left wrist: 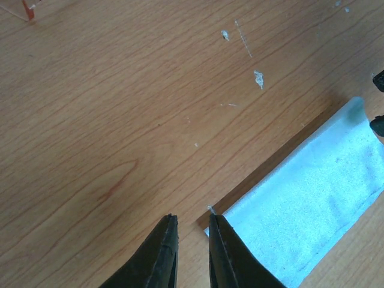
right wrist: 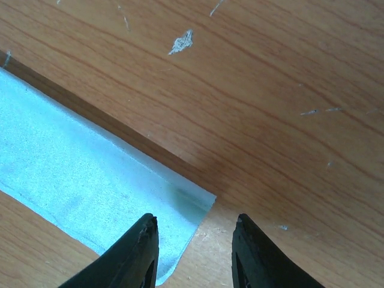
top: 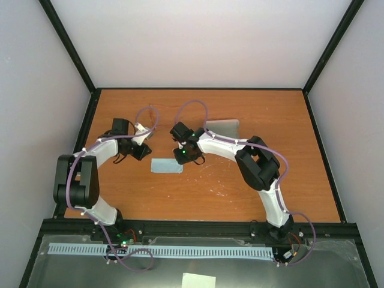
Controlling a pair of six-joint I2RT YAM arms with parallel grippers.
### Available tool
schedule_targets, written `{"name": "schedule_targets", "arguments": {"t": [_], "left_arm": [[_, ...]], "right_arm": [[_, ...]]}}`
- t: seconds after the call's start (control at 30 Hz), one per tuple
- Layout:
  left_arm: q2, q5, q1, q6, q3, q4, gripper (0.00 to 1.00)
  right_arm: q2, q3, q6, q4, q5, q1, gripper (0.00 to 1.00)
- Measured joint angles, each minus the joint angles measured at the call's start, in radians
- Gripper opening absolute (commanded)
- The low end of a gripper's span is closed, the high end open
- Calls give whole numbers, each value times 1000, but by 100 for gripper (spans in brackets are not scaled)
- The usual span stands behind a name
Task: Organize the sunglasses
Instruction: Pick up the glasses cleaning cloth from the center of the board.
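Observation:
A folded blue-grey cloth [top: 167,166] lies flat mid-table between both grippers. My left gripper [left wrist: 191,217] hovers at the cloth's [left wrist: 306,198] left corner, its jaws a narrow gap apart with nothing between them; one fingertip [left wrist: 213,219] sits right at the corner. Over the cloth's [right wrist: 78,174] right corner my right gripper [right wrist: 195,219] stands open and empty, one finger above the fabric and the other above bare wood. Of the sunglasses only a thin orange-red sliver [left wrist: 27,9] shows, at the top left corner of the left wrist view; in the top view they are barely visible.
A pale grey flat object [top: 222,128] lies behind the right arm near the back of the table. White scuffs [left wrist: 258,78] mark the wood. Black frame rails [top: 198,89] and white walls bound the table.

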Motion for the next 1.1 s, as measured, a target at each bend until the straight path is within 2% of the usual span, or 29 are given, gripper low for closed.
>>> {"name": "schedule_targets", "arguments": {"t": [0.5,0.77,0.93,1.1], "left_arm": [[11,19,10,2,8,-3,18],[13,20,10,7,8,-3,18],[19,14,10,16,8,-3,18],[19,14,10,28,-5,-3,19]], "right_arm": [[50,39,1,-24,-10,-5,31],[65,55,4,-28,-16,-5,20],[68,55,10,-28,-23,-5,4],[69,55,19,-28,-28,-5,3]]}}
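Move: Under the right hand, about 2 cm below the fingertips, is the far right corner of the folded cleaning cloth; the cloth's middle lies some 6 cm to the left and 3 cm back. From that hand the grey case is roughly 13 cm ahead and 16 cm to the right, and the thin glasses about 19 cm ahead and 10 cm to the left. From the left hand, the cloth's middle is about 9 cm to the right, 2 cm back and 5 cm below. Sinking almost straight down by about 1.5 cm, the right hand brings its part-open fingers, still pointing nearly down, onto the far right corner of the folded cloth. Staying low there, it then closes them fully and pinches the fold at that corner. ##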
